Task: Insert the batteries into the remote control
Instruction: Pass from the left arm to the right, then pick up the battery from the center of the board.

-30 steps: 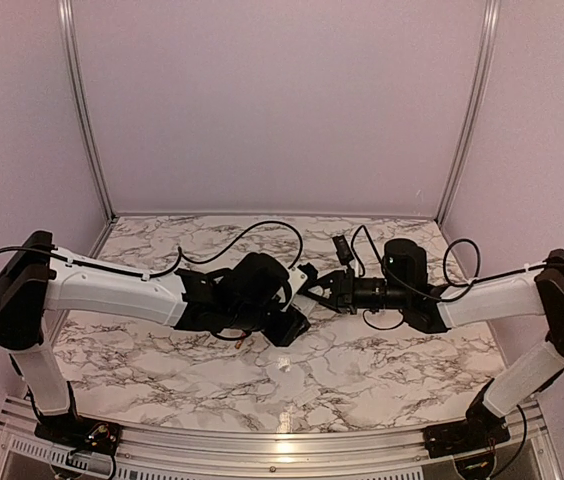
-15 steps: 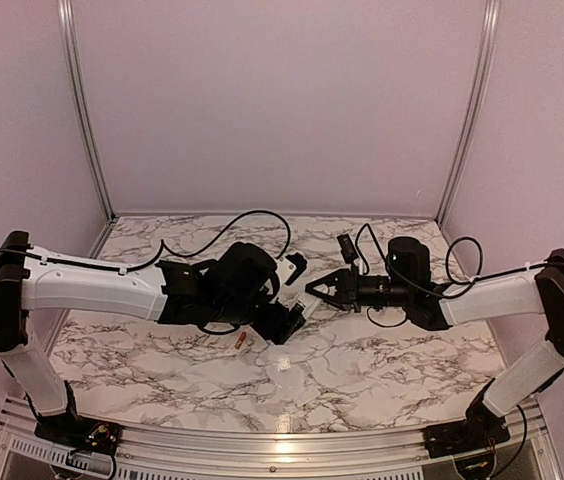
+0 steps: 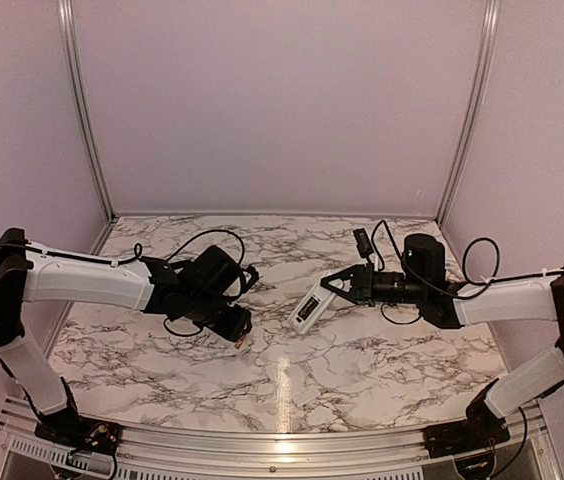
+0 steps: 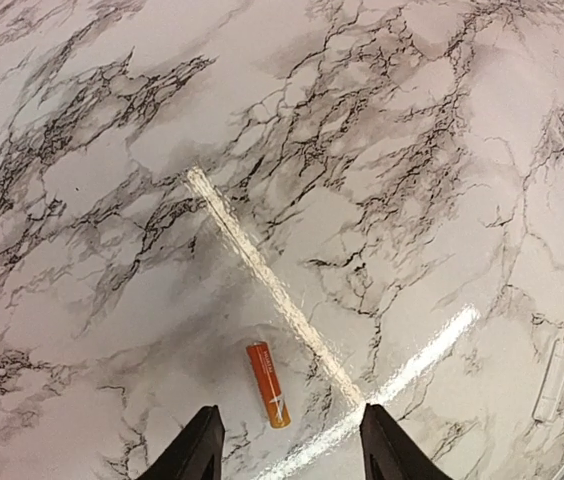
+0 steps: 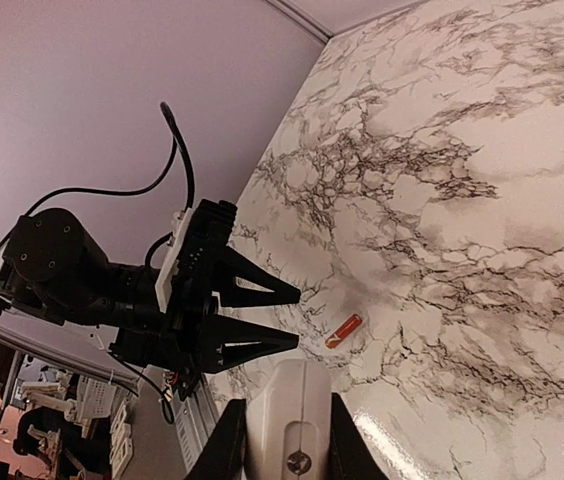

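One red battery [image 4: 267, 385] lies flat on the marble table [image 4: 262, 150], just ahead of and between my left gripper's [image 4: 287, 452] open fingertips; that gripper holds nothing. From above, the left gripper [image 3: 239, 328] hovers at that battery [image 3: 239, 342], left of centre. The white remote control [image 3: 306, 309] hangs out from my right gripper [image 3: 331, 290], which is shut on its end. In the right wrist view the remote [image 5: 287, 420] fills the gap between the fingers of the right gripper [image 5: 284, 448]. Beyond it are the left gripper [image 5: 262, 315] and the battery [image 5: 344, 329].
A small pale flat piece [image 4: 550, 375] lies on the table to the right of the battery. Black cables loop over both wrists. Pale walls [image 3: 282, 100] close off the back and sides, and a metal rail [image 3: 282, 440] runs along the near edge.
My left gripper has left the remote at the centre and swung left and down to the battery. The right gripper has drawn back to the right with the remote in it.
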`<state>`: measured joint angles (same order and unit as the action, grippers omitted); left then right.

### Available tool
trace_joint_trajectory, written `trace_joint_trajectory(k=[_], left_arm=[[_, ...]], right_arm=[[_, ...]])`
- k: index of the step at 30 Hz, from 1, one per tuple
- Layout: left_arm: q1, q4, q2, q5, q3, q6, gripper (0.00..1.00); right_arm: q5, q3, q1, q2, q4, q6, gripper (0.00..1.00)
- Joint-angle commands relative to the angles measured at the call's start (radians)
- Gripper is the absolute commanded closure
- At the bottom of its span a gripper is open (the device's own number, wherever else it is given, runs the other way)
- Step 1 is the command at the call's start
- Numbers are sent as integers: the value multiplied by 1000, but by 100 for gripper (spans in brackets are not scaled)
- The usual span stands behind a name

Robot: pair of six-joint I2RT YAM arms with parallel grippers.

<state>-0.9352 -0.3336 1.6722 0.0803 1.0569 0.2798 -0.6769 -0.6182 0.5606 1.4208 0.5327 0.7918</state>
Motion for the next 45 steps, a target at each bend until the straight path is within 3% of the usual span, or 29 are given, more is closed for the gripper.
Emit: trace_joint_trajectory(k=[1,7,18,23,28,32,36,41,45], left_arm=[[-2,-79,72,-40,37,9,55],[-2,-123,143,-31,79,13,62],[13,-159,233,24,124,21,66],[14,-161,268,8,132,15,77],[14,-162,268,2,133,16,98],[15,-141,206,29,124,29,100],[16,-3,46,53,51,31,100],[0,329,-188,-44,-107,16,100],[-17,437,-241,-77,-136,22,100]], right_arm=[[-19,-2,-13,-21,-39,-46,100],[-30,-2,-13,-19,-39,-51,100],[-82,13,-13,-19,12,-56,100],[-96,12,-13,-15,21,-63,100],[-98,9,-13,-9,14,-79,100],[-103,13,-13,6,40,-80,100],[-106,18,-11,34,104,-52,100],[-103,4,15,89,170,18,100],[-96,-14,40,128,197,77,100]])
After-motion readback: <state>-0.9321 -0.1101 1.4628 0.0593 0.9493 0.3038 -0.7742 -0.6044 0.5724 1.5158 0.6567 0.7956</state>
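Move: The battery lies on the table almost straight below the left hand's open fingers, about 7 cm down and 1 cm ahead. The remote control, in the right hand's grip, has its middle some 16 cm to the left hand's right, about level in reach and 7 cm higher. A clear strip lies roughly 14 cm to the right of the battery and 10 cm nearer the base. From the right hand, the battery is about 20 cm left, 2 cm back and 16 cm below. Down nearly 7 cm with the left hand, steepening its fingers as they narrow, then they shut on the battery at the table. After a brief hold it rises fast, about 15 cm, tilting back some 30 degrees so the fingertips swing outward and to the right, still pinching the battery. The right hand keeps its grip on the remote control, drifting back about a centimetre. ##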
